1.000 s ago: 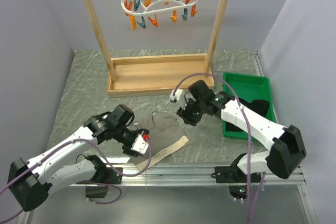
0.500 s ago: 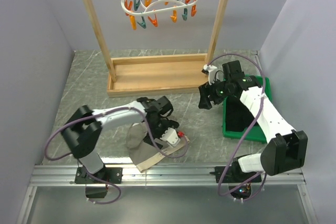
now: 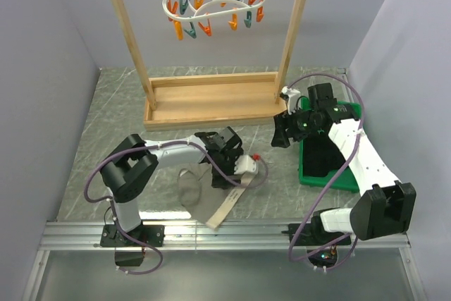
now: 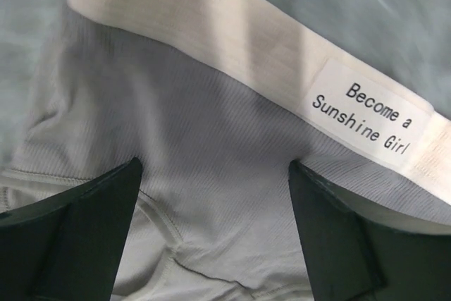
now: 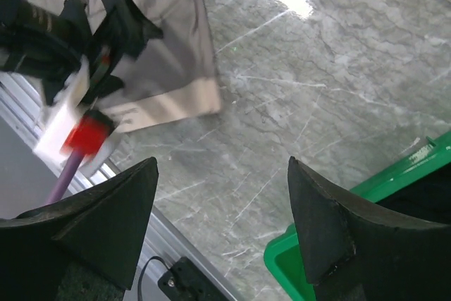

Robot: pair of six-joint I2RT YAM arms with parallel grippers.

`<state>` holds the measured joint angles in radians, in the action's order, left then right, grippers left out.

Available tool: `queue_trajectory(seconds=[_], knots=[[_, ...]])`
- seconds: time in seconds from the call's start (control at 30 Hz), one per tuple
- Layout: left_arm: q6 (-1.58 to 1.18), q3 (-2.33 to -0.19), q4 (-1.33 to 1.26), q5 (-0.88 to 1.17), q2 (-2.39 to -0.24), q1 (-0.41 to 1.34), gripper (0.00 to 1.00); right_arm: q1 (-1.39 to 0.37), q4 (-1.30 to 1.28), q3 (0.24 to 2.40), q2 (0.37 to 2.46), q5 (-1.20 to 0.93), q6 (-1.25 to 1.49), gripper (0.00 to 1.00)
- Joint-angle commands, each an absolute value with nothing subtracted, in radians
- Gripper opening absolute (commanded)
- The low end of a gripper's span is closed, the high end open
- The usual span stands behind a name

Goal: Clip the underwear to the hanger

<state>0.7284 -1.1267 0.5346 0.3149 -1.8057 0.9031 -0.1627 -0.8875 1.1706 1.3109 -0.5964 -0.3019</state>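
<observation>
The taupe underwear (image 3: 204, 202) lies flat on the table near the front edge, its beige waistband (image 3: 229, 202) to the right. In the left wrist view the fabric (image 4: 211, 125) fills the frame, and the waistband (image 4: 232, 40) carries a printed label. My left gripper (image 3: 225, 173) (image 4: 213, 167) is open, close over the fabric just below the waistband. My right gripper (image 3: 282, 134) (image 5: 222, 163) is open and empty over bare table, to the right of the underwear (image 5: 169, 47). The white hanger (image 3: 213, 5) with orange and teal clothespins hangs from the rack's top bar.
The tall wooden rack (image 3: 211, 100) stands at the back centre on its tray base. A green bin (image 3: 307, 177) with dark cloth (image 3: 320, 156) sits at the right, partly under my right arm; its corner shows in the right wrist view (image 5: 310, 266). A metal rail (image 3: 225, 232) runs along the front edge.
My left arm has swung right, over the waistband end of the underwear, and the cloth has shifted. My right arm has drawn back to the right, toward the green bin.
</observation>
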Motion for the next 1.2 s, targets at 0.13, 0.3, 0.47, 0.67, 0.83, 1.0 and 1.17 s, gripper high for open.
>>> queue_trajectory(seconds=[0.13,0.3,0.47,0.67,0.83,1.0,1.17], knots=[[-0.119,-1.197,0.387,0.071,-1.870,0.807,0.86,-0.098,-0.919,1.198,1.278,-0.643,-0.261,0.82],[-0.134,-1.160,0.295,0.074,-1.708,0.792,0.86,-0.086,-0.971,1.213,1.264,-0.673,-0.302,0.82],[0.027,-1.291,0.368,0.120,-1.680,0.790,0.86,-0.089,-1.054,1.171,1.218,-0.739,-0.466,0.80],[0.078,-1.417,0.428,0.126,-1.827,0.749,0.70,-0.397,-0.947,0.984,1.097,-0.519,-0.514,0.55],[0.172,-1.589,0.527,0.262,-1.989,0.729,0.66,-0.613,-0.827,0.879,1.071,-0.402,-0.512,0.43],[0.242,-1.707,0.578,0.350,-2.077,0.703,0.62,-0.834,-0.687,0.824,1.078,-0.270,-0.551,0.43],[0.259,-1.759,0.612,0.344,-2.125,0.701,0.60,-0.986,-0.574,0.828,1.164,-0.210,-0.520,0.44]])
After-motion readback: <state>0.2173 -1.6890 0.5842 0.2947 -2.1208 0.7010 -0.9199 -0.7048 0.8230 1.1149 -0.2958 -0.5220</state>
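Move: The left hand's spread fingertips are already down on the grey underwear; its middle is roughly 5 cm back and 3 cm left of that hand, and the far end of its pale waistband some 3 cm ahead and 9 cm right. The wooden tray's middle is about 26 cm ahead and 3 cm left. From the right hand, the underwear lies about 11 cm back, 21 cm left and 17 cm below; the green basket's middle is roughly 4 cm ahead, 16 cm right. Still pressing the underwear with open fingers, the left hand pushes it about 7 cm forward while swivelling some 50 degrees counter-clockwise, then hops up, on forward and down to just above the waistband's far end, fingers partly closing. The right hand idles, then swings back, left and down, about 15 cm across, over towards the near end, turning counter-clockwise and narrowing its fingers. ##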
